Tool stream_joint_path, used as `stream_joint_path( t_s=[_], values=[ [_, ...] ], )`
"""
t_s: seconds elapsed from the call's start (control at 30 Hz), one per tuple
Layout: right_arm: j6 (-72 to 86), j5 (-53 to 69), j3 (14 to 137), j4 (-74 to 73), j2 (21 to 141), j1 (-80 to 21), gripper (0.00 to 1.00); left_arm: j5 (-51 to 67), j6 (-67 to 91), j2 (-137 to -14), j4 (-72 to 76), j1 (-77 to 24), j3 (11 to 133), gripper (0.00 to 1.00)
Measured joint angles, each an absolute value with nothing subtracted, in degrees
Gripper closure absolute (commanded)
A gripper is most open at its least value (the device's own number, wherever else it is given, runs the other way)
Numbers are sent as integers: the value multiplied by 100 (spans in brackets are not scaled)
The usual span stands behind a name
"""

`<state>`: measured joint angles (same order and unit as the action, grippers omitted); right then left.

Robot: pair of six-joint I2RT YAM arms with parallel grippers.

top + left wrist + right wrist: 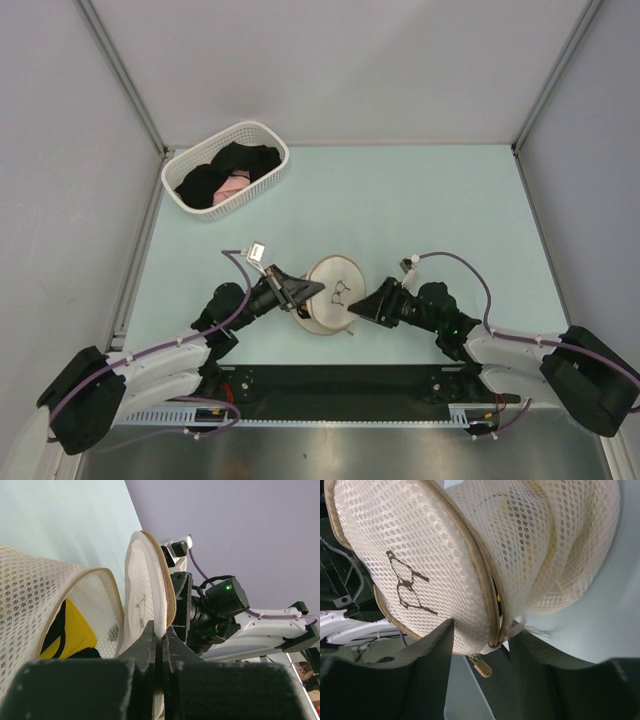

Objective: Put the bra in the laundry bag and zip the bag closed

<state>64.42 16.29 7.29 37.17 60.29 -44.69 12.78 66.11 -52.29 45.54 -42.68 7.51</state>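
The laundry bag (333, 293), a round cream mesh pod with a dark bra icon, lies at the table's middle between both arms. In the left wrist view its lid (145, 590) stands apart from the lower half (35, 600), and the yellow bra (72, 630) with black trim shows inside. My left gripper (160, 630) is shut on the lid's rim. My right gripper (485, 627) straddles the bag's seam (487, 580) at the opposite side, jaws apart with a finger on either side. The tan zipper pull (483, 667) hangs between them. Left gripper (318, 290) and right gripper (356, 307) flank the bag.
A white slotted basket (272, 140) holding black and pink garments (225, 180) stands at the back left. Grey walls enclose the pale green table (420, 210) on three sides. A black rail (340, 380) runs along the near edge.
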Motion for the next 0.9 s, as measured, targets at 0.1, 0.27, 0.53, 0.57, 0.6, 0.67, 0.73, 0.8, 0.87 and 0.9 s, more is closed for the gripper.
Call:
stream_joint_path(
  t_s=[0.1, 0.27, 0.53, 0.57, 0.6, 0.67, 0.73, 0.8, 0.87, 0.9],
  values=[
    [6460, 1632, 731, 4075, 6287, -4480, 67, 1332, 6643, -5225, 4569, -4204, 727, 100],
    [6580, 1632, 738, 4303, 6449, -4519, 92, 1352, 6246, -5068, 3568, -3990, 956, 70],
    [7161, 1540, 1133, 3997, 6392, -4569, 100, 84, 4342, -4421, 189, -4038, 2694, 42],
    [7242, 1514, 1203, 3857, 6359, -4569, 100, -60, 4224, -4283, 3, -4082, 2746, 44],
    [7347, 1461, 1282, 3682, 6324, -4569, 100, -331, 4071, -4084, -248, -4228, 2799, 44],
    [7485, 1385, 1387, 3395, 6294, -4569, 100, -786, 3907, -3833, -622, -4641, 2823, 46],
    [7614, 1304, 1487, 3068, 6272, -4569, 100, -1343, 3852, -3691, -978, -5273, 2825, 46],
    [7699, 1219, 1575, 2766, 6239, -4569, 100, -1835, 3874, -3647, -1238, -5933, 2827, 46],
    [7784, 1127, 1695, 2423, 6178, -4584, 100, -2228, 3907, -3732, -1396, -6560, 2838, 44],
    [7806, 1072, 1752, 2279, 6134, -4598, 100, -2311, 3927, -3839, -1437, -6794, 2853, 44]
  ],
)
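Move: The left hand still pinches the flap's rim, the flap's middle about 3 cm right, 1 ahead and 4 below. The zip pull hangs some 5 cm back, 5 right and 11 below this hand; the bra is 3 ahead, 2 left and 14 below. The right hand's open fingers straddle the bag's rim corner, about 1 cm ahead, 1 left and level; from that hand the bra is 4 ahead, 9 left. Right fingers pinch the rim corner; left ones release the flap, going 4 cm forward-left, then about 8 back, rolling. ##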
